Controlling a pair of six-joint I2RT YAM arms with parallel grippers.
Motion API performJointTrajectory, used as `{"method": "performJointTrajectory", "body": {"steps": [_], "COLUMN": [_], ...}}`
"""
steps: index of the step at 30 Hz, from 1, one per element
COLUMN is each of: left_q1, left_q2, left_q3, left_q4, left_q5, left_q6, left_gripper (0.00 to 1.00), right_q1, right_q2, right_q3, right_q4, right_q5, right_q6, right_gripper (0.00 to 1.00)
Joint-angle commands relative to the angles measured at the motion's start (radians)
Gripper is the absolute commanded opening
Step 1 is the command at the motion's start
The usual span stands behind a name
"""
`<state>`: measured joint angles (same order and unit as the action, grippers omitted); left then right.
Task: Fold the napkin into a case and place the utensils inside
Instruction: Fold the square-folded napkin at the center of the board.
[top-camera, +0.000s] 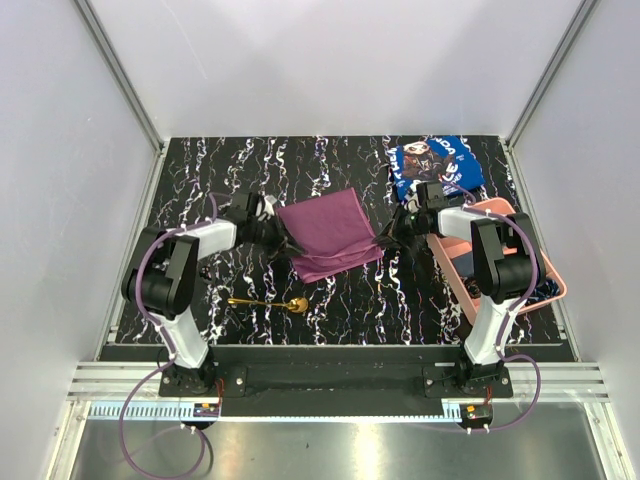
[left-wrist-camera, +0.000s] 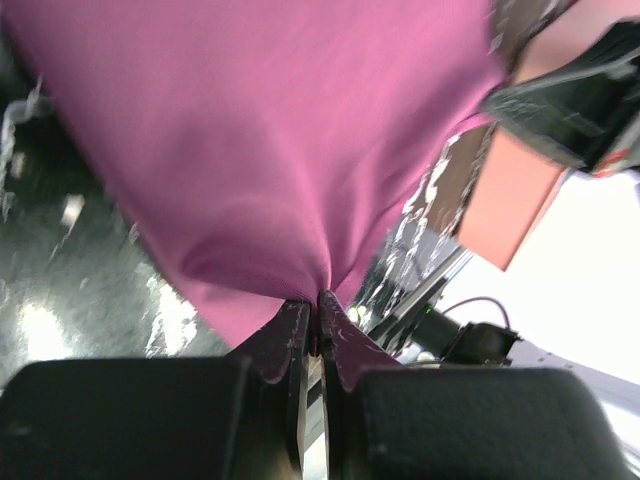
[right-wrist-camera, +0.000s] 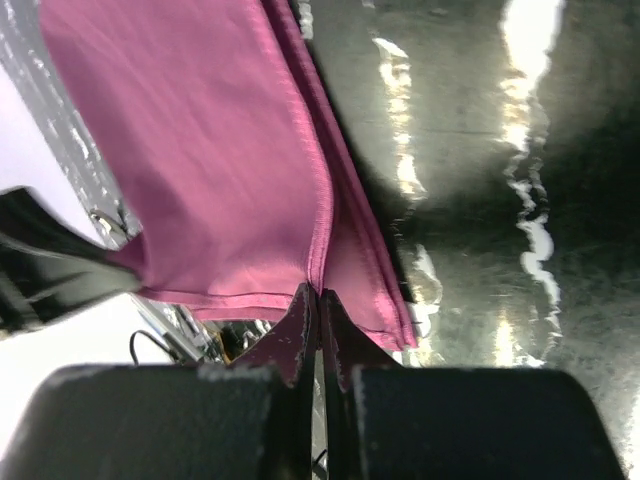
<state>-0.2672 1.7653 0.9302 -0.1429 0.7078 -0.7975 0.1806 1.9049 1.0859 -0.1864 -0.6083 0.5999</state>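
Observation:
The plum-purple napkin (top-camera: 330, 235) lies folded in layers on the black marbled table, held from both sides. My left gripper (top-camera: 286, 242) is shut on its left edge; in the left wrist view the cloth (left-wrist-camera: 270, 150) bunches into the pinched fingertips of the gripper (left-wrist-camera: 318, 297). My right gripper (top-camera: 386, 240) is shut on the right edge; the right wrist view shows the hemmed layers of the napkin (right-wrist-camera: 200, 150) drawn into the closed gripper (right-wrist-camera: 319, 292). The gold spoon (top-camera: 270, 302) lies on the table in front of the napkin, apart from both grippers.
A pink tray (top-camera: 545, 285) sits at the right, under the right arm. A blue cloth with white lettering (top-camera: 436, 163) lies at the back right. White walls enclose the table on three sides.

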Motion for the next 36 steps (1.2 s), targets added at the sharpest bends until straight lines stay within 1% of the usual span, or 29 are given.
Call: {"method": "performJointTrajectory", "body": {"steps": [1,2,3,5,7,9,12,16,17,20,22,26,31,33,36], "left_q1": [0.014,0.014,0.014,0.016,0.017,0.016,0.016,0.0,-0.003,-0.004,-0.003,-0.001,0.005,0.003,0.002], "left_q2": [0.057,0.074,0.092,0.128,0.138,0.125,0.089,0.005,-0.012,-0.073,-0.105,-0.124,-0.092,-0.086,-0.105], "left_q3": [0.163,0.189,0.253,0.304,0.367,0.378,0.361,0.277,0.231,0.164,0.153,0.2,0.326,0.338,0.314], "left_q4": [-0.01,-0.026,-0.047,-0.098,-0.154,-0.167,-0.175,-0.173,-0.167,-0.153,-0.147,-0.146,-0.165,-0.167,-0.169], "left_q5": [0.024,0.028,0.035,0.041,0.029,0.018,0.027,0.019,0.018,0.016,0.01,0.006,0.016,0.022,0.019], "left_q6": [0.01,0.03,0.044,0.082,0.11,0.133,0.142,0.135,0.127,0.112,0.103,0.081,0.075,0.066,0.061], "left_gripper": [0.08,0.08,0.08,0.07,0.07,0.07,0.08,0.08,0.08,0.08,0.08,0.08,0.08,0.08,0.08], "right_q1": [0.01,0.016,0.022,0.033,0.063,0.072,0.072,0.068,0.065,0.054,0.054,0.053,0.039,0.033,0.028], "right_q2": [-0.067,-0.082,-0.101,-0.165,-0.21,-0.221,-0.234,-0.242,-0.242,-0.228,-0.225,-0.228,-0.222,-0.21,-0.201], "right_q3": [-0.069,-0.104,-0.133,-0.2,-0.218,-0.205,-0.163,-0.086,-0.048,0.021,0.048,0.123,0.218,0.262,0.289], "right_q4": [0.031,0.039,0.063,0.131,0.151,0.145,0.099,0.03,0.015,-0.045,-0.079,-0.12,-0.186,-0.205,-0.235], "right_q5": [0.065,0.077,0.084,0.108,0.125,0.119,0.128,0.139,0.136,0.114,0.107,0.091,0.104,0.097,0.088], "right_q6": [0.024,0.056,0.078,0.133,0.149,0.147,0.118,0.069,0.046,0.009,-0.003,-0.025,-0.055,-0.071,-0.089], "right_gripper": [0.0,0.0,0.0,0.0,0.0,0.0,0.0,0.0,0.0,0.0,0.0,0.0,0.0,0.0,0.0]}}
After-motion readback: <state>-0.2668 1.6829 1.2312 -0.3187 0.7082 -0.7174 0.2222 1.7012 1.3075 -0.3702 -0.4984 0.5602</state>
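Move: Each hand already holds a near corner of the square-folded napkin's top layer, slightly above the board. The far-left corner lies some 13 cm ahead of the left hand and 4 cm to its left; the golden spoon is about 10 cm back and 6 cm left. The far-right corner lies roughly 14 cm ahead of the right hand and 5 cm left; the blue packet is about 19 cm ahead, 11 cm right, the orange tray 22 cm right and 4 cm back. Still pinching the near corners, the hands first work against each other to square the napkin: the left goes forward about 7 cm and comes most of the way back, while the right draws back some 5 cm, dipping slightly. Then both rise and advance together towards the far edge, lifting the held layer by over 10 cm, with the wrists tipping up about 15 degrees. ##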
